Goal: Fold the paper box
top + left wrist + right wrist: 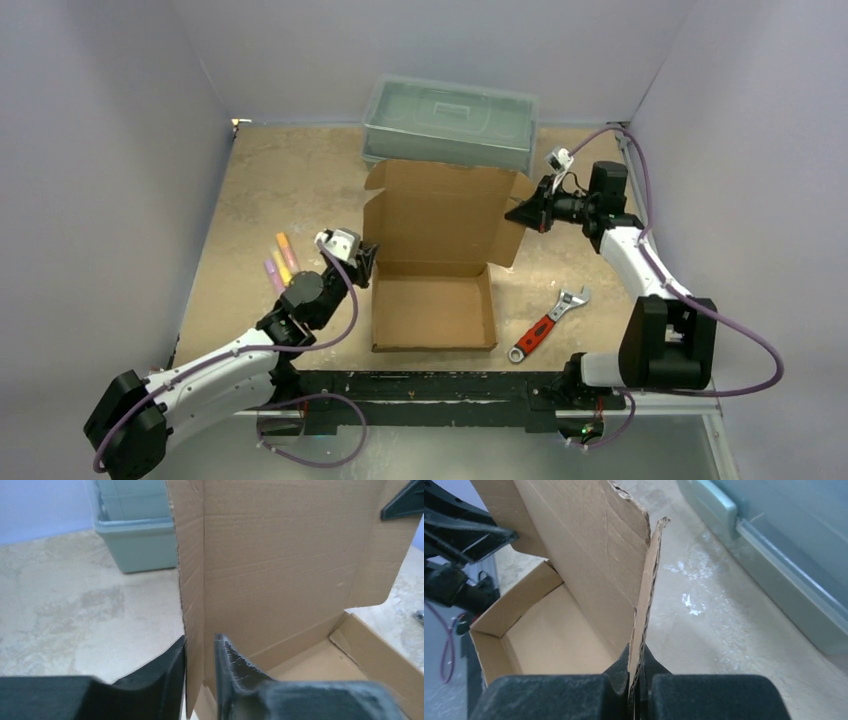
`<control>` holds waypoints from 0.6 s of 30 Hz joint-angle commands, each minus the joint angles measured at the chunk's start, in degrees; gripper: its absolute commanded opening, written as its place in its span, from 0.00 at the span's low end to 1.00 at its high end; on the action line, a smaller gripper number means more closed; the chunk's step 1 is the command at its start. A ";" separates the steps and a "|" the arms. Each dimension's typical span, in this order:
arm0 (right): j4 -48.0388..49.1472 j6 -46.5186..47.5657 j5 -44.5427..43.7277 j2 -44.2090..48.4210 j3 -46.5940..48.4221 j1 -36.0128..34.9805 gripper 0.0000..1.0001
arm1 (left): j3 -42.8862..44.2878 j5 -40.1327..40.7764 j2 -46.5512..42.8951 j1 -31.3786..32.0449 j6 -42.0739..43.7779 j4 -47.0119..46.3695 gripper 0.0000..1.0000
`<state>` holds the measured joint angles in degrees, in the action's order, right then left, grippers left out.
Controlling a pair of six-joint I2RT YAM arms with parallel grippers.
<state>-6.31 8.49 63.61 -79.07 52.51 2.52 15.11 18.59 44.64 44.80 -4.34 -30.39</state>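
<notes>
The paper box (432, 310) is brown cardboard, its shallow tray flat on the table and its lid panel (440, 210) standing upright behind it. My left gripper (365, 262) straddles the lid's left side flap (194, 605). The left finger lies against the flap, the right finger (230, 665) stands a little off it, and the jaws are slightly open. My right gripper (515, 213) is shut on the edge of the lid's right side flap (646, 595), seen from the right wrist as my right gripper (640, 667) pinching the card.
A grey-green plastic toolbox (450, 120) stands right behind the upright lid. A red-handled wrench (548, 323) lies to the right of the tray. Several coloured pens (280, 260) lie to the left, beside my left arm. Walls close in the table on three sides.
</notes>
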 commanded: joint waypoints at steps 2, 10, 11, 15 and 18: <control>7.99 -4.08 -8.32 8.16 -1.34 0.94 0.00 | 5.55 1.05 -0.05 -2.37 -11.64 9.49 0.51; 8.36 -4.19 -14.12 13.49 -2.41 4.63 0.00 | 14.68 9.36 -5.43 -3.08 -34.54 48.99 0.84; 8.26 -4.18 -14.39 13.50 -2.41 4.68 0.00 | 15.35 10.55 -5.74 -3.28 -35.74 51.21 0.86; 7.77 -4.01 -14.90 13.16 -2.34 4.77 0.00 | 19.61 12.49 -1.93 -6.90 -33.91 55.16 0.93; 7.21 -3.93 -15.29 13.13 -2.24 4.77 0.00 | 22.35 6.45 4.35 -17.25 -28.99 53.81 0.95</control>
<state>-0.10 5.13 49.80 -66.46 50.13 7.16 32.53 27.83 43.03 37.32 -35.38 19.90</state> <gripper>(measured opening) 0.009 0.938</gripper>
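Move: The left fingers are on the lower part of the lid's left flap, whose middle is about 4 cm ahead and 3 cm up. The box tray is roughly 14 cm right, 11 cm back and 10 cm below, the markers some 19 cm left, level with the hand and 12 cm below. The right hand pinches the right flap, its middle 1 cm back, left and below; the tray lies about 17 cm left, 20 cm back and 11 cm below. Left hand releases its flap, veering 7 cm left and down; right, still pinching, lifts 5 cm and rightward. ##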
